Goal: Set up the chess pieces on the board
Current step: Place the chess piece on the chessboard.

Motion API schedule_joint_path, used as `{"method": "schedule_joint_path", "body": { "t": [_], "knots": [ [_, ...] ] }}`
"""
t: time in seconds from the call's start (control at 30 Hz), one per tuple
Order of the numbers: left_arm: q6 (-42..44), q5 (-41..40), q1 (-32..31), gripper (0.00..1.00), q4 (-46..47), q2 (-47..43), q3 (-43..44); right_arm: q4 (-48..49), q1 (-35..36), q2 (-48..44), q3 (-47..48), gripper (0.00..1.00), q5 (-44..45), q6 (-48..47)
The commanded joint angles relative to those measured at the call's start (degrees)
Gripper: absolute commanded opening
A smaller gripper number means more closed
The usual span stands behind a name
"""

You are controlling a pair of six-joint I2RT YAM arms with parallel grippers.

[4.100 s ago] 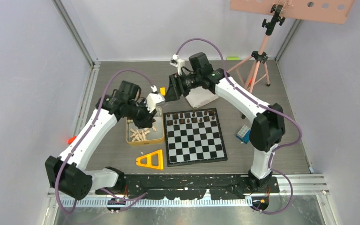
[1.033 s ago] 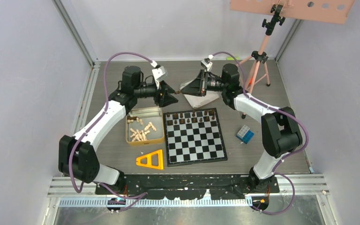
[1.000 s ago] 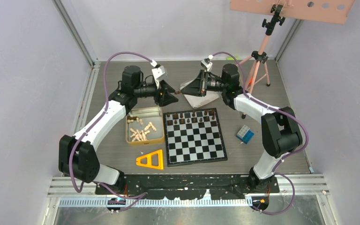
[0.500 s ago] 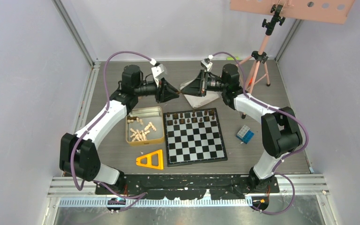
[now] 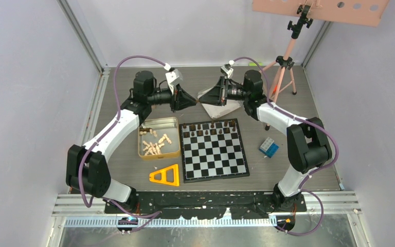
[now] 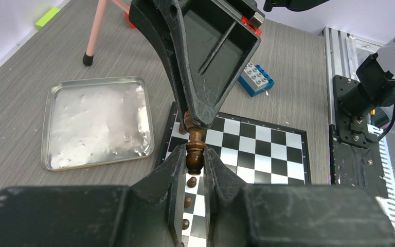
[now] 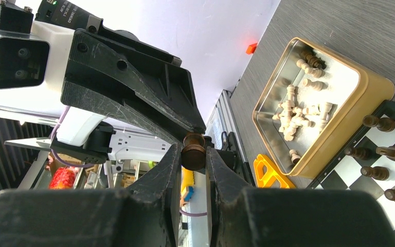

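A dark brown chess piece [image 6: 195, 150] hangs in the air behind the board [image 5: 216, 157], held end to end by both grippers. My left gripper [image 6: 195, 155] is shut on one end, its fingers touching both sides. My right gripper [image 7: 194, 154] is shut on the round base [image 7: 194, 152] at the other end. In the top view the left gripper [image 5: 194, 101] and right gripper [image 5: 203, 101] meet tip to tip. Dark pieces [image 5: 211, 129] stand in the board's two far rows. Pale pieces [image 5: 153, 145] lie in the gold tin [image 5: 159, 155].
A silver tin lid [image 6: 97, 123] lies behind the board, under the right gripper. A yellow triangular block [image 5: 165, 175] sits left of the board's near corner, a blue toy brick [image 5: 269, 147] to its right. A pink tripod [image 5: 283, 67] stands at the back right.
My left jaws have closed onto the dark piece that the right gripper holds out. The left gripper also reached up and toward the middle. The right arm has risen slightly and shut its gripper.
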Motion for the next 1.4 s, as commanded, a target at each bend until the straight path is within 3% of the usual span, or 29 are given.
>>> {"method": "schedule_joint_path", "body": {
  "t": [0.0,0.1,0.17,0.27,0.47,0.67,0.8,1.0,1.23,1.37],
  "knots": [
    [-1.45,2.60,-0.10,0.00,3.00,-0.24,0.82,3.25,0.03,-2.49,-0.04,0.02,0.76,-0.51],
    [-1.47,2.52,-0.09,0.00,1.96,-0.64,1.31,2.21,0.03,-2.32,-0.15,0.11,0.94,-1.24],
    [0.16,2.45,-0.08,0.00,-1.00,-0.82,2.46,0.20,-0.05,-2.39,-0.04,0.22,0.95,-2.88],
    [6.00,1.47,-0.10,0.00,-10.85,-0.77,5.28,-2.03,-0.31,-2.78,0.21,0.39,0.84,-5.65],
    [22.17,-6.36,-0.58,0.00,-35.84,1.88,13.70,-6.05,-3.75,-4.68,1.76,0.54,-0.14,-9.13],
    [33.71,-20.32,-5.54,0.00,-58.12,9.68,27.37,-16.20,-9.57,-9.58,2.15,0.56,-0.69,-19.08],
    [34.80,-27.58,-8.20,0.00,-67.74,17.35,37.71,-32.02,-13.22,-14.01,2.97,0.56,1.04,-31.76],
    [36.07,-35.27,-12.44,0.00,-78.04,28.05,52.35,-45.68,-17.61,-20.35,1.58,0.56,4.38,-47.64],
    [38.81,-43.24,-16.86,0.00,-92.33,44.03,74.83,-52.02,-22.35,-24.68,-2.27,0.55,5.24,-54.29],
    [41.47,-48.70,-19.64,0.00,-92.94,48.03,78.48,-55.05,-23.63,-26.38,-3.38,0.54,5.55,-57.54]
  ]
}}
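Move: The dark chess piece is already pinched between both grippers, end to end. From the left hand, the empty back-row square it may go to is about 2 cm ahead, 4 cm right and 25 cm below; dark pieces flank it at roughly 1 cm and 8 cm to the hand's right, both also 2 cm ahead. The silver tray lies about 14 cm ahead and 12 cm right, down on the table. From the right hand the empty square is about 2 cm ahead, 3 cm right, 25 cm below. Rightward, the right hand opens, frees its end of the piece and draws back about 17 cm, its fingers dipping and swinging clockwise. The left keeps its pinch; after a small drift left it sinks some 10 cm and edges forward and right, rolling about 60 degrees from pointing right to mostly down, bringing the piece down towards the board's back row. ##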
